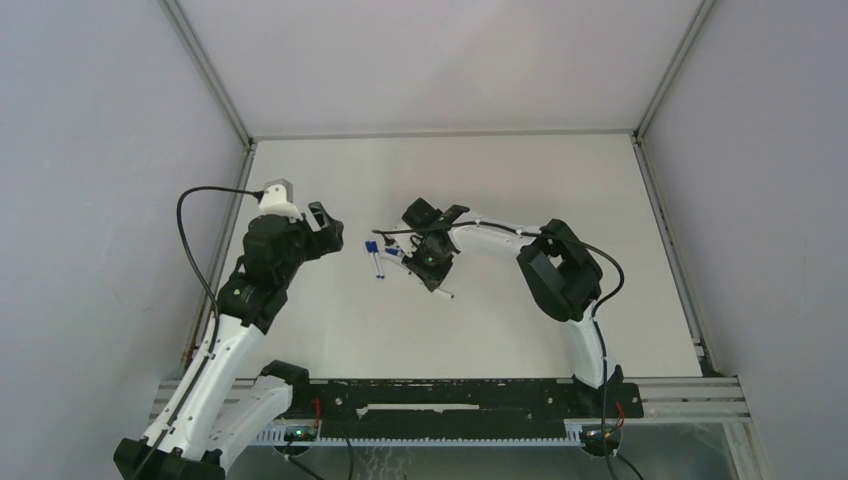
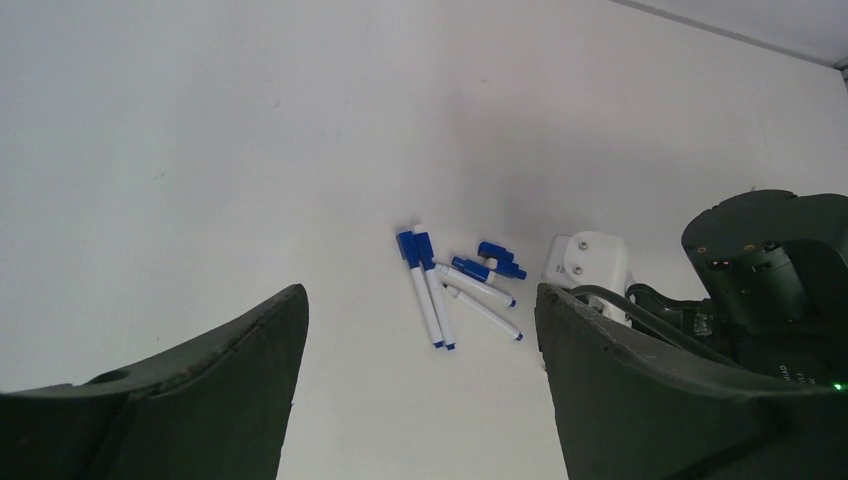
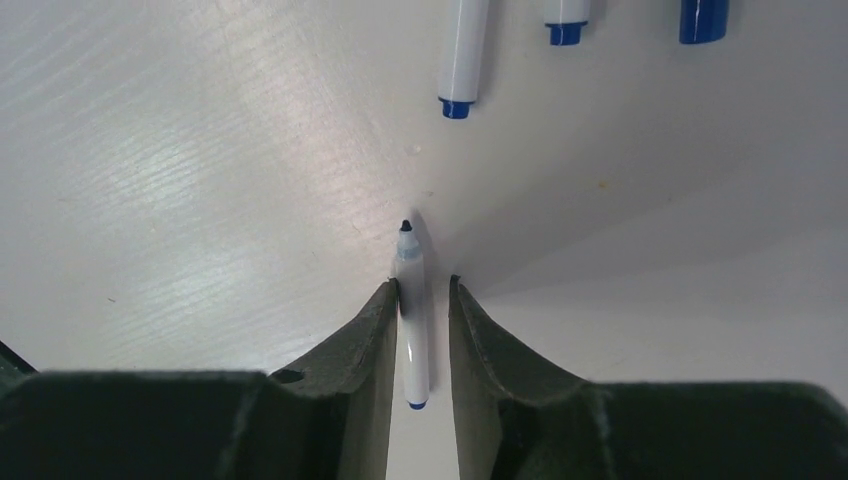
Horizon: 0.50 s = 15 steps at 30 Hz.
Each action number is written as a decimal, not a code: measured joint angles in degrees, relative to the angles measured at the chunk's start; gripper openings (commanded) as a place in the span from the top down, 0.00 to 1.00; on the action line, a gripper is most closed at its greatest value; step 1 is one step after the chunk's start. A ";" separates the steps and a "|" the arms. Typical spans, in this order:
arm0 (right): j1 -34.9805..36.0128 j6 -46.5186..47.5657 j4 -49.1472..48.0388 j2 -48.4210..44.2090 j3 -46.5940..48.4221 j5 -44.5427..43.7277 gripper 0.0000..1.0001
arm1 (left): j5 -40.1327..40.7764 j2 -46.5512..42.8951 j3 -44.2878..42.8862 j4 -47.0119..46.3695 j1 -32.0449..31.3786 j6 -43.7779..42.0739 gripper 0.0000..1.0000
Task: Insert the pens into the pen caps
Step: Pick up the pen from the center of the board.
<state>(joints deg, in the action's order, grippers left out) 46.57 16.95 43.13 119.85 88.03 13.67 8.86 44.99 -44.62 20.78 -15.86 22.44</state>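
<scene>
An uncapped white pen (image 3: 411,330) with a dark tip lies on the table between the fingers of my right gripper (image 3: 422,285). The left finger (image 3: 375,330) touches it, and a thin gap shows at the right finger, so the jaws stand slightly open. From above, that pen (image 1: 443,292) pokes out under the right gripper (image 1: 436,278). Two capped pens (image 2: 428,295) lie side by side, two more pens (image 2: 485,312) beside them, with loose blue pen caps (image 2: 497,252) behind. My left gripper (image 2: 420,400) hovers wide open short of the cluster, holding nothing.
The pen cluster (image 1: 380,258) lies mid-table between the two grippers. The right arm's elbow (image 1: 560,270) hangs over the right half of the table. White enclosure walls stand along the left, right and far sides.
</scene>
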 measured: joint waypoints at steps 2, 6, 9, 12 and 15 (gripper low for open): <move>0.22 -0.02 0.07 0.44 0.66 -0.28 0.69 | -0.02 0.00 0.00 0.00 0.04 0.00 0.14; 0.42 -0.17 0.07 0.90 1.33 -0.96 0.80 | 0.00 0.00 0.00 0.00 0.15 0.00 0.14; 0.37 -0.52 -0.20 0.92 1.20 -1.20 0.88 | -0.02 0.00 0.00 0.00 0.20 0.00 0.14; 0.02 -1.16 -1.66 0.04 -0.22 -0.85 0.95 | -0.13 0.00 0.00 0.00 0.20 0.02 0.13; -1.01 -3.39 -4.96 -3.06 -5.05 0.31 1.00 | -1.49 0.00 0.00 -0.11 0.20 0.02 0.08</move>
<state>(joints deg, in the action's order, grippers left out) 45.56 13.56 38.17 116.79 82.98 13.98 7.38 44.99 -44.62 20.67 -15.66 22.46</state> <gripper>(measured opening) 0.049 0.879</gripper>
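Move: The uncapped pen lies almost under the open right fingers, its middle about 2 cm to their right, 1 cm back and 1 cm below, its tip pointing forward-left. Another uncapped pen lies some 9 cm left and 5 cm ahead of the right hand, the loose blue caps 9 cm left and 9 cm ahead, and the capped pens 14 cm left and 6 cm ahead. From the left hand the pen is about 22 cm right, 3 cm back and 23 cm down. Close the right fingers from about a third open to nearly shut, pinching the pen's barrel nearer its tip than its tail. Ease about half a centimetre forward-left while starting to close, then draw back and to the right by about 1 cm, turning roughly 5 degrees clockwise, with the fingertips staying low over the board. ##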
